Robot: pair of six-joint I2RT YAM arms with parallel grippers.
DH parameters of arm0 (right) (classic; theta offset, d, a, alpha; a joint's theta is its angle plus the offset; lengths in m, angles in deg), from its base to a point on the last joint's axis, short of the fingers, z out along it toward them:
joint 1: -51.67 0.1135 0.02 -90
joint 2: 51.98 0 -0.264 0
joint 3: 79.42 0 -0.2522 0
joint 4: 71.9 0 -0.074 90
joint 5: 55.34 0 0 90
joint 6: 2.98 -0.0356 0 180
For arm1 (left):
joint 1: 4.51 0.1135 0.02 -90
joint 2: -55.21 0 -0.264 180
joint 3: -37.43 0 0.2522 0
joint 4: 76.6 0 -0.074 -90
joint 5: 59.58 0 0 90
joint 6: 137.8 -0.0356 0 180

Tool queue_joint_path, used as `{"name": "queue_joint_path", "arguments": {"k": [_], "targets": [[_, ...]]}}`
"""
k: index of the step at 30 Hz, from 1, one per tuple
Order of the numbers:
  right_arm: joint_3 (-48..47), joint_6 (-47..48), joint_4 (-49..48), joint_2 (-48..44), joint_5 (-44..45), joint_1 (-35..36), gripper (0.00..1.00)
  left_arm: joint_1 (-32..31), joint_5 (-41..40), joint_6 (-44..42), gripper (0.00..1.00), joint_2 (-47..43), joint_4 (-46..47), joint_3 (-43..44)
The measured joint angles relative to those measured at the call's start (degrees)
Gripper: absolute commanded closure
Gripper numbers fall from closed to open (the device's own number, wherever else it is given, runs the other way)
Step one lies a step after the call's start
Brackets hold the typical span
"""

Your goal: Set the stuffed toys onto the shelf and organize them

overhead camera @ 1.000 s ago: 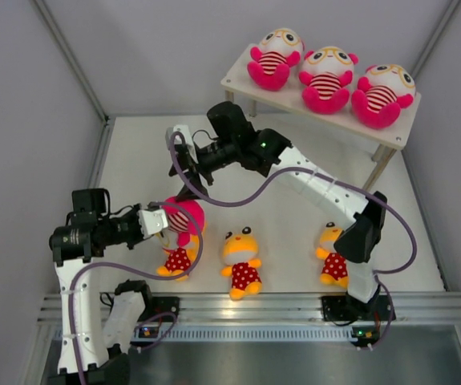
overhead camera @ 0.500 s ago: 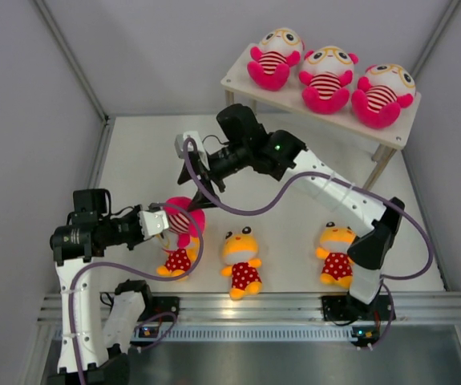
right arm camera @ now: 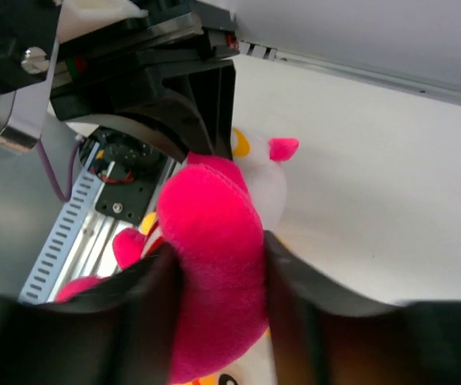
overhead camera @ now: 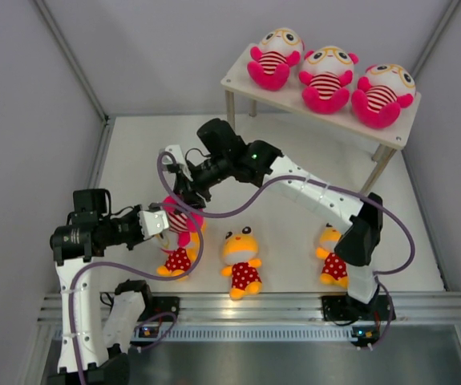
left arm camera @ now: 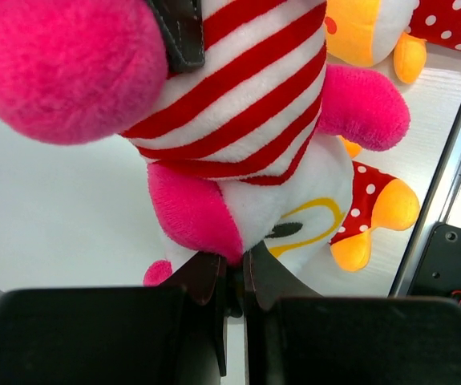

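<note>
A pink stuffed toy [overhead camera: 185, 218] in a red-white striped shirt hangs above the table between both grippers. My left gripper [overhead camera: 166, 224] is shut on a pink limb beside its white face [left arm camera: 235, 258]. My right gripper [overhead camera: 179, 192] reaches down from behind, and its fingers [right arm camera: 151, 293] press both sides of the toy's pink leg [right arm camera: 214, 241]. Three more pink toys [overhead camera: 327, 78] sit in a row on the shelf's [overhead camera: 232, 79] top board. Three yellow toys in red polka-dot outfits lie near the front: one [overhead camera: 177, 260] under the held toy, one [overhead camera: 242, 257] in the middle, one [overhead camera: 333, 258] at right.
The right arm's elbow [overhead camera: 365, 228] hangs over the right yellow toy. The metal front rail [overhead camera: 254, 305] runs along the near edge. Grey walls enclose the table on the left, back and right. The left gripper's body [right arm camera: 158, 88] shows close in the right wrist view.
My right gripper pulled back from the pink toy half a second ago, then came down again and now has its leg between its fingers. The left arm has held still.
</note>
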State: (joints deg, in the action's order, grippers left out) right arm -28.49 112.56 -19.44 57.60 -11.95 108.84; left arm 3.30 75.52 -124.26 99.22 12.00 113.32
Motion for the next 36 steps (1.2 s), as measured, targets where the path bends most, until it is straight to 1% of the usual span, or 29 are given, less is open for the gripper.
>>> {"name": "queue_joint_path", "arguments": {"k": [2,3,4,5,6,7,9,11,15,16,18,23,26,30,33,35,36], "targets": [[0.0,-0.1,0.3,0.1,0.2,0.2,0.81,0.0,-0.3,0.0,1.00,0.0,0.0,0.0],[0.0,-0.1,0.3,0.0,0.2,0.3,0.93,0.0,-0.3,0.0,1.00,0.0,0.0,0.0],[0.0,-0.3,0.2,0.0,0.3,0.3,1.00,0.0,-0.4,0.0,0.98,0.0,0.0,0.0],[0.2,-0.5,0.2,0.0,0.6,0.4,1.00,0.0,-0.4,0.0,0.92,0.0,0.0,0.0],[0.4,-1.1,0.0,-0.1,1.2,0.4,1.00,0.0,-0.6,0.0,0.78,0.1,0.0,0.0],[1.1,-1.6,-0.3,-0.5,1.9,0.5,1.00,0.0,-0.8,0.3,0.47,0.2,0.0,0.0],[3.4,-2.4,-0.8,-2.0,4.5,0.5,1.00,0.0,-1.2,2.1,0.26,0.6,0.0,0.0],[7.2,-3.8,-2.9,-4.7,8.2,0.6,1.00,0.0,-1.8,5.4,0.21,1.3,0.0,0.2],[17.9,-7.4,-7.8,-14.1,19.8,0.5,1.00,0.0,-5.6,14.5,0.19,2.7,0.3,2.2],[20.2,-8.2,-9.1,-16.8,22.6,0.4,1.00,0.0,-7.0,17.4,0.11,3.1,0.6,3.2],[22.4,-9.7,-10.5,-21.7,28.2,0.4,1.00,0.0,-8.9,21.3,0.05,3.6,1.2,5.2],[21.0,-12.7,-13.4,-32.6,41.4,-0.3,1.00,0.0,-14.7,32.2,0.03,4.7,5.0,11.0],[18.0,-13.2,-15.4,-38.1,50.0,-1.1,1.00,0.0,-17.2,36.2,0.03,4.8,7.3,12.2],[13.9,-11.7,-20.1,-42.5,63.1,-2.6,1.00,0.0,-19.1,39.4,0.03,5.4,8.5,12.0],[13.6,-9.4,-24.4,-45.4,72.4,-6.9,1.00,0.0,-19.5,40.5,0.03,5.3,9.2,10.7],[13.7,-6.9,-26.8,-46.9,77.9,-12.7,1.00,0.0,-19.3,40.7,0.03,4.8,9.3,9.0],[14.1,-5.6,-28.4,-47.5,80.2,-16.7,1.00,0.0,-19.2,40.7,0.03,4.4,9.3,8.2]]}}
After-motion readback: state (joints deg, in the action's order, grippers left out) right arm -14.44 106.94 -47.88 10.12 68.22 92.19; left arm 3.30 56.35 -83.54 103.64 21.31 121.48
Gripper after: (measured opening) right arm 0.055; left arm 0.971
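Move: The panda hangs head down from the left fingers, with its pink bottom end already between the open right fingers. Its middle is about 3 cm left, 4 below and 1 back of the right hand, and some 3 right, 3 above and 1 ahead of the left. From the right hand, the shelf's rightmost panda sits some 42 cm right, 18 ahead and 12 up; the left yellow toy lies level ahead, 5 left and 25 below, and the middle yellow toy 14 right, 4 back and equally low. The right fingers shut on the panda's pink bottom end, and just afterwards the left fingers open wide and let go of it. The right hand then swings it about 40 cm right and 30 up, drifting forward, towards and over the shelf's right end, speeding up and turning clockwise roughly 100 degrees. Meanwhile the left hand backs off about 5 cm left and 4 forward, rising before it dips. ##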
